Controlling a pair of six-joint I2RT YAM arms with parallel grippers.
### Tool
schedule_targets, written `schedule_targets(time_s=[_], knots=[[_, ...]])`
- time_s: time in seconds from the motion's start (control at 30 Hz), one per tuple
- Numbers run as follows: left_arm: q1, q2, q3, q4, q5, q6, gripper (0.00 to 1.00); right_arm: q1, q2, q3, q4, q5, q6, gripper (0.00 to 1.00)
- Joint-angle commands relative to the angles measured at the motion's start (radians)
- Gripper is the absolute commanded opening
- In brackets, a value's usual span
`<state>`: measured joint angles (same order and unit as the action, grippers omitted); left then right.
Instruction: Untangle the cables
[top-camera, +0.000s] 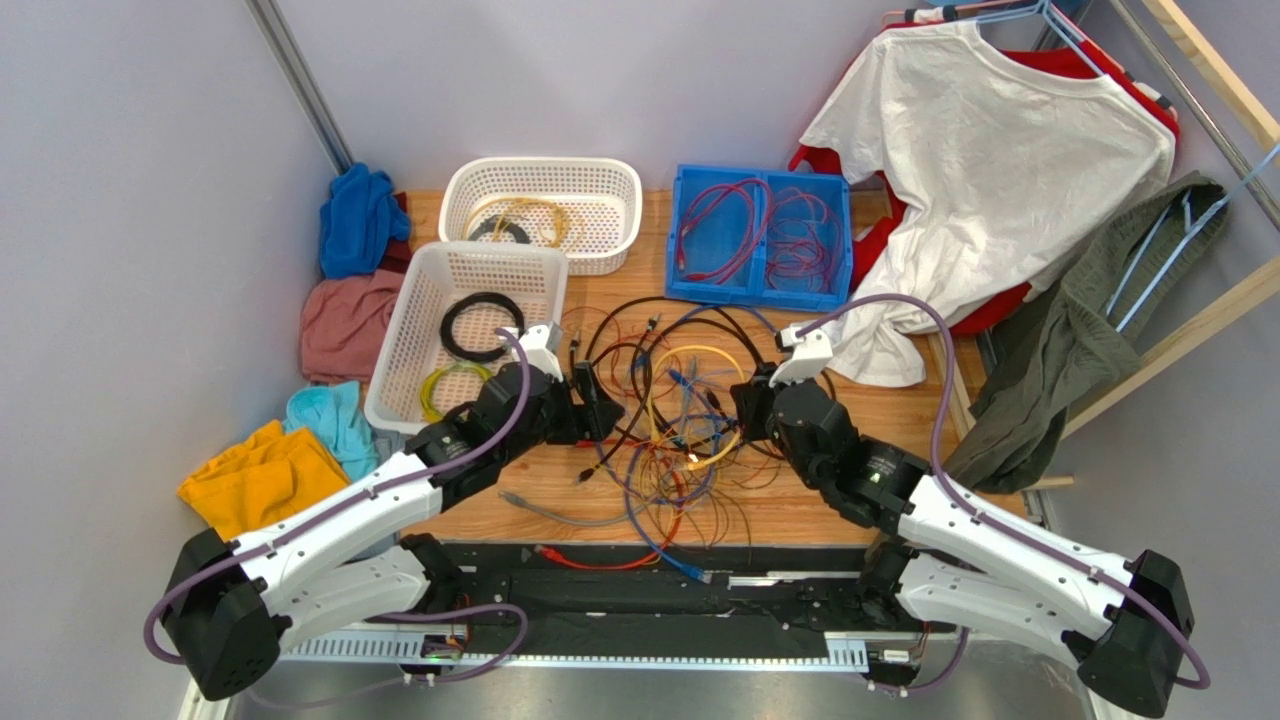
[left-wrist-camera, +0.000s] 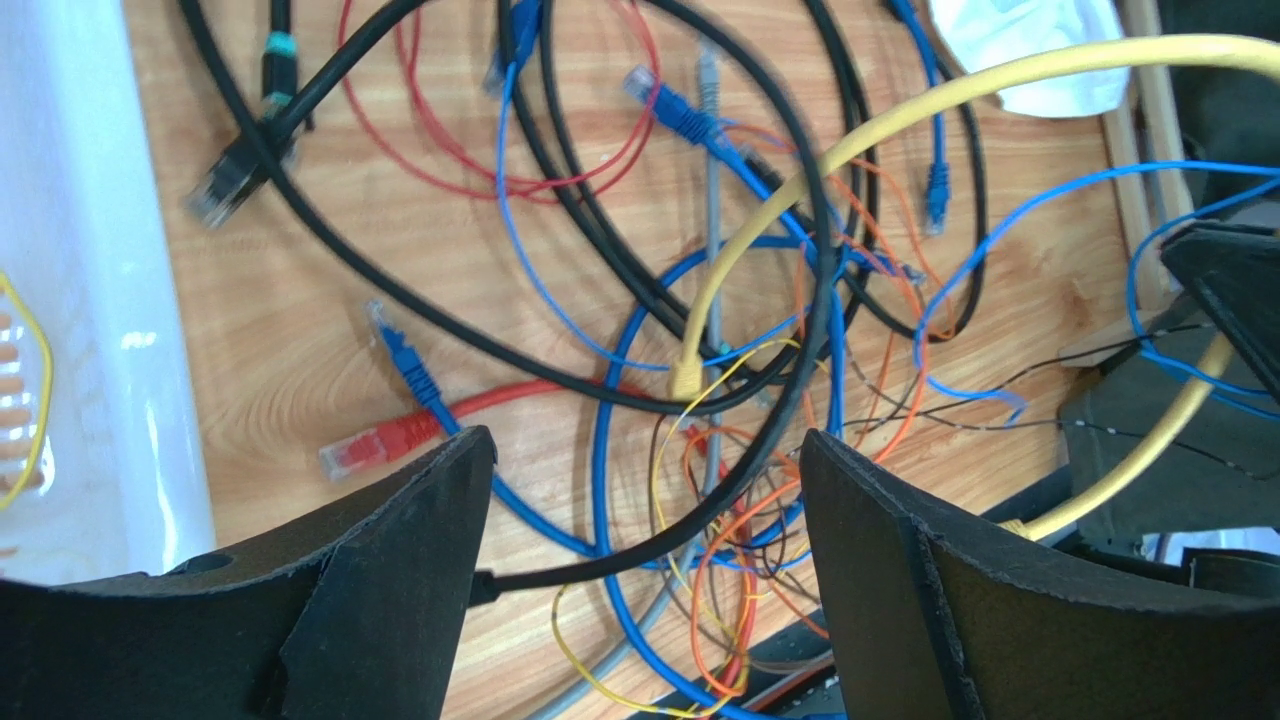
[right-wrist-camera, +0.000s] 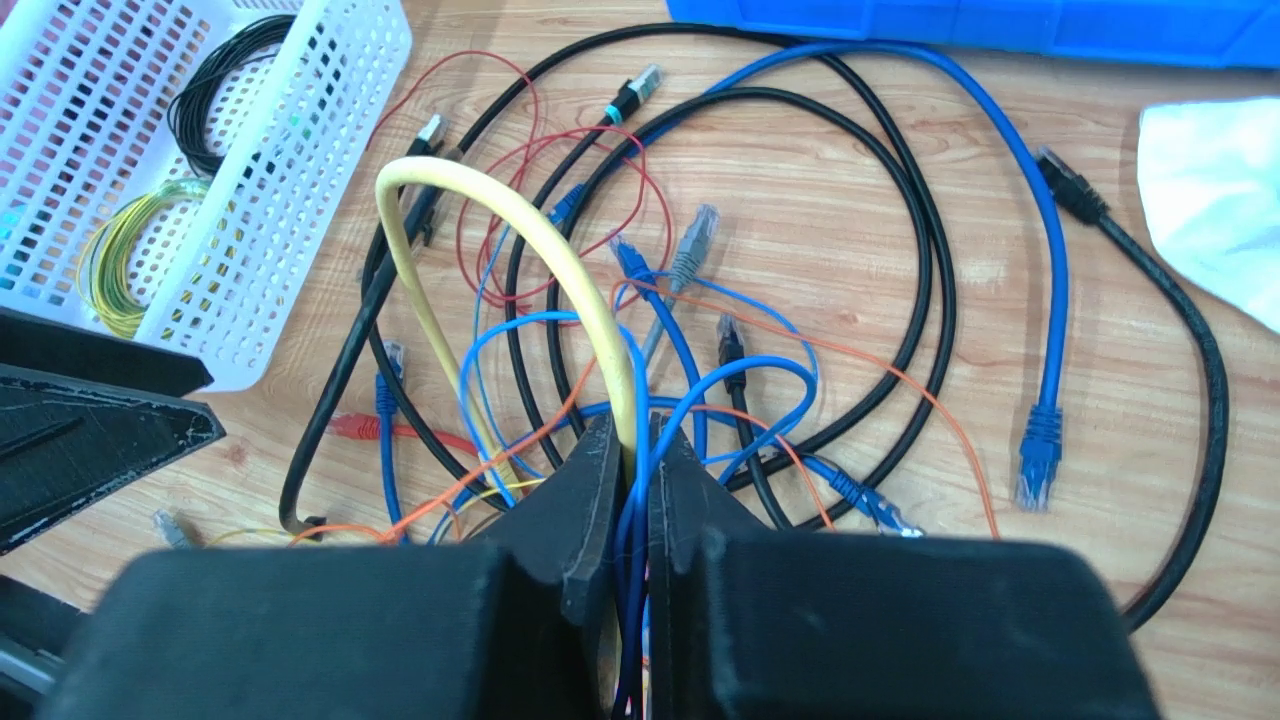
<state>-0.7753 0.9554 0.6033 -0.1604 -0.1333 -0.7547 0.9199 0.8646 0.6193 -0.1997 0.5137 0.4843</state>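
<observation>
The cables (top-camera: 684, 405) lie in a tangle of black, blue, red, orange and yellow wires on the wooden table between my two grippers. My right gripper (top-camera: 747, 408) sits at the tangle's right edge. In the right wrist view it (right-wrist-camera: 633, 428) is shut on a thick yellow cable (right-wrist-camera: 496, 210) together with thin blue wires that run between its fingers. The yellow cable arches up over the pile (left-wrist-camera: 932, 98). My left gripper (top-camera: 601, 408) hovers at the tangle's left edge, open (left-wrist-camera: 646, 438), with a black cable (left-wrist-camera: 721, 510) crossing the gap below it, not gripped.
A white basket (top-camera: 394, 360) holds a black coil (top-camera: 481, 323) and a yellow-green coil (top-camera: 451, 387). Behind it stand a second white basket (top-camera: 541, 168) and a blue bin (top-camera: 684, 225) with red wires. Cloths (top-camera: 263, 480) lie left; a white T-shirt (top-camera: 992, 165) hangs right.
</observation>
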Motion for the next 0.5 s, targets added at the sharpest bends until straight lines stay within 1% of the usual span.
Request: schedule_targets(time_s=[0.0,0.1,0.13,0.23,0.37,0.4,0.47], knots=[[0.002,-0.038,0.061,0.139,0.041,0.113,0.84,0.002,0.016,0.045,0.0,-0.043,-0.046,0.0],[0.002,-0.056,0.04,0.278,0.096,0.188,0.84,0.004,0.008,0.03,0.009,-0.079,-0.044,0.0],[0.002,-0.056,0.03,0.364,0.115,0.205,0.84,0.004,-0.001,0.025,0.019,-0.089,-0.044,0.0],[0.002,-0.028,0.023,0.476,0.188,0.276,0.84,0.002,-0.022,0.023,0.019,-0.141,-0.056,0.0],[0.002,0.045,0.064,0.513,0.291,0.351,0.85,0.002,-0.058,0.036,0.0,-0.237,-0.059,0.0],[0.001,0.074,0.067,0.515,0.299,0.354,0.85,0.002,-0.067,0.042,-0.003,-0.277,-0.059,0.0],[0.001,0.1,0.061,0.533,0.299,0.361,0.85,0.004,-0.098,0.051,-0.027,-0.306,-0.055,0.0]])
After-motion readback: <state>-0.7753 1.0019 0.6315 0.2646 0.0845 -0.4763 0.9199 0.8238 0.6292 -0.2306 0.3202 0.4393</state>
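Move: Ahead and to the right of the open left hand, about 6 cm farther out, 8 cm right and roughly level, stands the raised arch of the yellow cable. It runs from the right hand's shut fingers, some 6 cm ahead and 7 cm left of them. The tangle on the table lies about 4 cm back, 10 cm right and 14 cm below the left hand; a black plug lies some 9 cm back and 5 cm left, equally low. Rising about 9 cm and swinging some 5 cm right towards the yellow cable's arch, the left hand tips its fingers up and turns clockwise, its fingers staying wide open. The right hand keeps its pinch on the yellow and blue cables, easing back and left a couple of centimetres while turning about 10 degrees counter-clockwise. ##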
